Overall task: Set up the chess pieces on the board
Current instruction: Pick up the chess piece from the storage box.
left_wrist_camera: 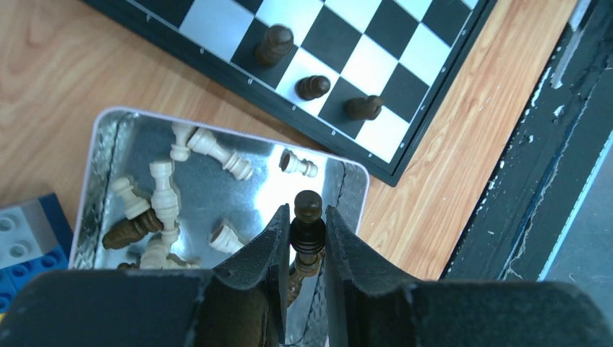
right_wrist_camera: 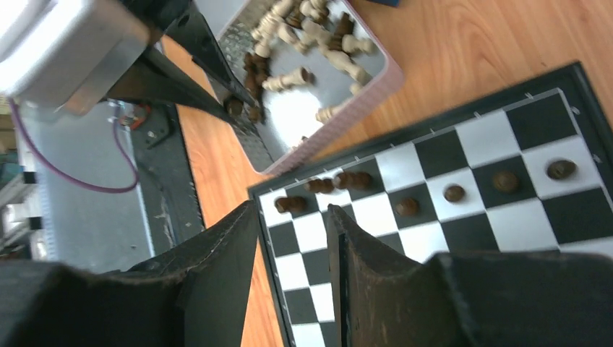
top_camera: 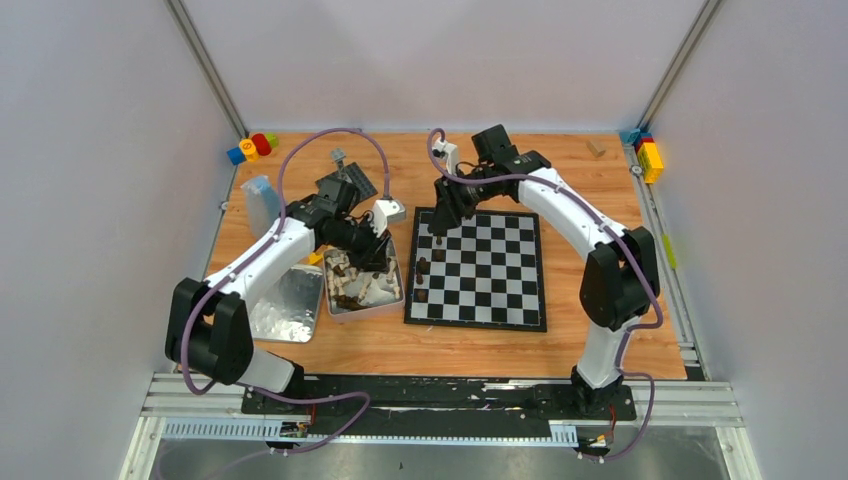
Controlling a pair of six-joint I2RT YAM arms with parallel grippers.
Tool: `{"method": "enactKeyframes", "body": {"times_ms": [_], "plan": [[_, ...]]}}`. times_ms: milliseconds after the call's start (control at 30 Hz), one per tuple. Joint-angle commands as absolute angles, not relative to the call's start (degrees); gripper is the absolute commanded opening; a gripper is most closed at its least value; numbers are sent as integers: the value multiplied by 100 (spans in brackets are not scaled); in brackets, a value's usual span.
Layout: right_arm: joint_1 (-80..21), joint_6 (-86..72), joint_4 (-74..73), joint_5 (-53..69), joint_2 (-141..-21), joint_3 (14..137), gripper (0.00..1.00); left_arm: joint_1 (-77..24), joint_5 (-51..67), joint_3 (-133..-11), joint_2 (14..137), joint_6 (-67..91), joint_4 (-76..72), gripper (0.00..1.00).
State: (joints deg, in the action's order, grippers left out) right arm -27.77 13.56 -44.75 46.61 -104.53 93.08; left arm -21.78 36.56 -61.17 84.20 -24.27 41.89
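The board (top_camera: pixel 490 275) lies right of centre, black and silvery checks, with several dark brown chess pieces (top_camera: pixel 422 278) standing along its left edge. My left gripper (left_wrist_camera: pixel 307 225) is shut on a dark brown piece (left_wrist_camera: pixel 309 205), held upright over the far right corner of the shiny tin (left_wrist_camera: pixel 108 134). Cream and brown pieces (left_wrist_camera: pixel 165 195) lie loose in that tin. My right gripper (right_wrist_camera: pixel 293 217) hangs open over the board's edge (right_wrist_camera: pixel 269 238), nothing between its fingers. Dark pieces (right_wrist_camera: pixel 454 193) stand in a row beyond it. In the top view it sits at the board's far left corner (top_camera: pixel 440 222).
The tin's lid (top_camera: pixel 285 305) lies left of the tin (top_camera: pixel 400 300). A grey studded baseplate (top_camera: pixel 352 180) and a pale blue container (top_camera: pixel 262 200) sit behind. Coloured bricks are at the back left (top_camera: pixel 253 147) and back right (top_camera: pixel 648 157). A blue brick (left_wrist_camera: pixel 25 249) touches the tin.
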Motion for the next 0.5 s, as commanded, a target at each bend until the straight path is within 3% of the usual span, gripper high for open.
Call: {"method": "enactKeyframes", "body": {"times_ms": [0, 467], "plan": [[-3010, 510, -3811, 5568, -10849, 9727, 41, -2188, 4048, -6131, 8071, -2641, 3975, 24], [-3392, -501, -3451, 6479, -11807, 10069, 43, -2189, 3755, -6049, 7894, -2430, 3819, 26]]}}
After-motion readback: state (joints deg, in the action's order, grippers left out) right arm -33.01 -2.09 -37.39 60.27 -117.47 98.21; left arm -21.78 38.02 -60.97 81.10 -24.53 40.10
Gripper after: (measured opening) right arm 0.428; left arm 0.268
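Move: The dark chess piece that the left fingers already hold is the right gripper's target: some 12 cm to its left, 7 cm back and about 6 cm below. From that gripper, the storage box's middle lies 16 cm left, 10 cm back and well below; the board's middle is about 9 cm right and 8 cm back. From the left gripper, which has the piece between its pads, the right gripper is about 12 cm right, 7 cm ahead and 6 cm higher. Bring the right gripper left about 7 cm, from over the board's far left corner towards the dark piece in the left fingers, letting it sink and draw back a couple of centimetres each in the later part. Roll it some 20 degrees, forward side dipping, fingers kept part open. Lift the left gripper nearly 2 cm above the box early, then hold it there, grip unchanged. ##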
